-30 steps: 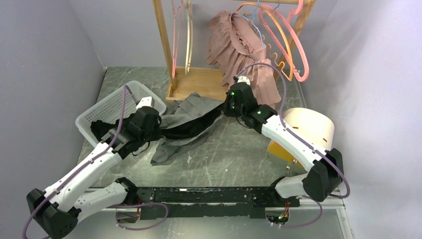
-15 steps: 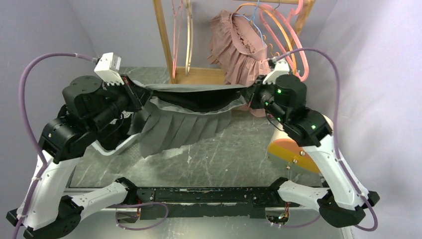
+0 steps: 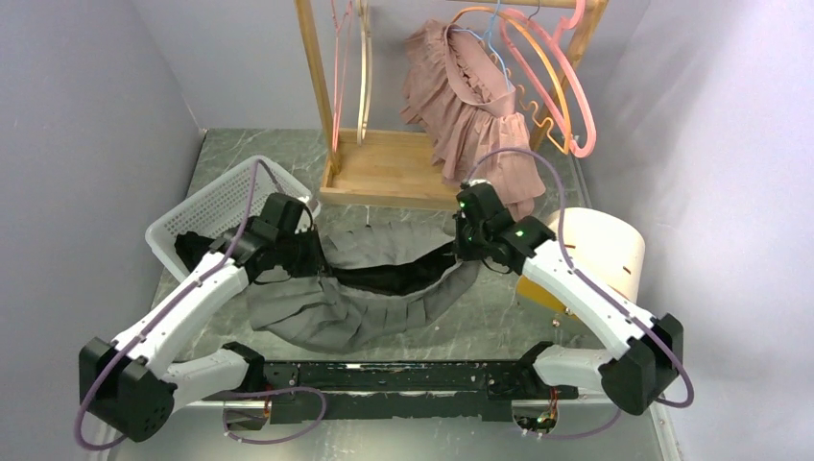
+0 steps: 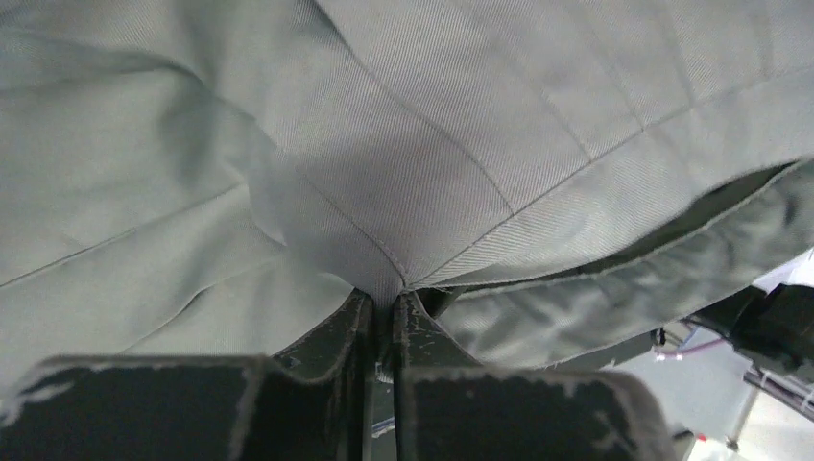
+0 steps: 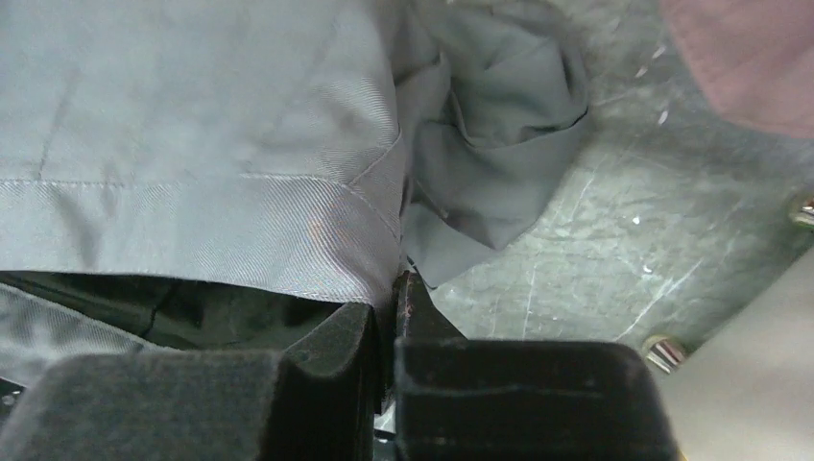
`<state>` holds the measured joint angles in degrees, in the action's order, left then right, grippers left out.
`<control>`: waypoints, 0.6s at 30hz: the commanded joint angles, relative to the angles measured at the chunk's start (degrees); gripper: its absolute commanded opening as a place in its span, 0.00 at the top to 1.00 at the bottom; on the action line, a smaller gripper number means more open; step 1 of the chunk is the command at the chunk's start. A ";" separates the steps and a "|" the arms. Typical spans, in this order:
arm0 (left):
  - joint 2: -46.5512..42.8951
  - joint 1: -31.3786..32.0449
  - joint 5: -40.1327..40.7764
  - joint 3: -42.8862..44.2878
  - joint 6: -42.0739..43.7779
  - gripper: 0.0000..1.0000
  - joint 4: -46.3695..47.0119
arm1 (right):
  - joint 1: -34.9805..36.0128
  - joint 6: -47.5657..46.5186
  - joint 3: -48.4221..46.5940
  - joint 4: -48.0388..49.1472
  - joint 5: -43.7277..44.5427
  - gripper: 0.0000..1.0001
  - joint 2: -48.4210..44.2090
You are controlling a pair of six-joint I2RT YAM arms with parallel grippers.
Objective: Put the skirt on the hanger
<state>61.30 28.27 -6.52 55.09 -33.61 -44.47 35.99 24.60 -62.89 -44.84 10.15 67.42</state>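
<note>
The grey pleated skirt [image 3: 336,312] sags between my two grippers low over the table, its dark waistband opening facing up. My left gripper [image 3: 312,257] is shut on the waistband's left end; in the left wrist view the skirt [image 4: 413,144] is pinched between the jaws of the left gripper [image 4: 384,300]. My right gripper [image 3: 461,240] is shut on the right end, where the right gripper [image 5: 395,288] clamps the waistband of the skirt [image 5: 192,144]. Pink and orange hangers [image 3: 566,96] hang on the wooden rack at the back right, far from the left gripper.
A ruffled pink garment [image 3: 470,106] hangs on the rack above its wooden base [image 3: 384,168]. More hangers [image 3: 363,77] hang at the rack's left post. A white basket [image 3: 221,206] with dark clothes stands at the left. A cream cylinder [image 3: 600,245] stands at the right.
Both arms lifted the skirt and stretched it in the air half a second ago. They have since come down toward the near side, and the skirt now sags onto the table.
</note>
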 commanded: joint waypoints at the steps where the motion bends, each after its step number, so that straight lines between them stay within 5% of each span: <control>1: 0.79 -3.16 -12.27 -5.54 -1.16 0.83 10.95 | -0.47 1.47 2.73 8.42 -2.22 1.00 1.92; 5: 1.71 -3.66 -11.53 -7.54 0.16 0.57 11.03 | -0.86 1.97 3.78 12.74 -2.77 1.00 5.05; 9: 0.79 -3.68 -9.57 -7.70 1.09 0.45 9.23 | -1.38 2.77 3.03 15.11 -2.48 0.97 7.74; 18: -0.86 -3.82 -5.03 -6.85 2.34 0.46 5.16 | -3.17 3.22 1.55 16.68 -2.41 0.94 9.33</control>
<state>61.21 25.15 -13.54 47.70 -32.64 -37.50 33.76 27.16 -59.29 -30.48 7.86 76.88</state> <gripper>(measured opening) 0.554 0.066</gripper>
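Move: Both hands hold the waistband of the grey skirt, one at each end, a little above the table. The middle of its waist opening lies some 15 cm to the left hand's right, level with it fore and aft, and from the right hand about 15 cm left and 4 cm back, 5 or 6 cm below both. The white basket stands about 21 cm left of the left hand and 12 cm ahead; the rack's wooden tray is roughly 20 cm ahead of the right hand and 7 cm left, the pink skirt's hem 12 cm ahead and 14 cm right. The left fingers let go of their end of the grey waistband, opening to about half as that hand sinks some 4 cm and then lifts slightly, hovering over the cloth. The right hand keeps its pinch on the other end: it lowers first, then travels forward about 4 cm and a little left, drawing that end towards the rack, roughly 4 cm lower in all. ##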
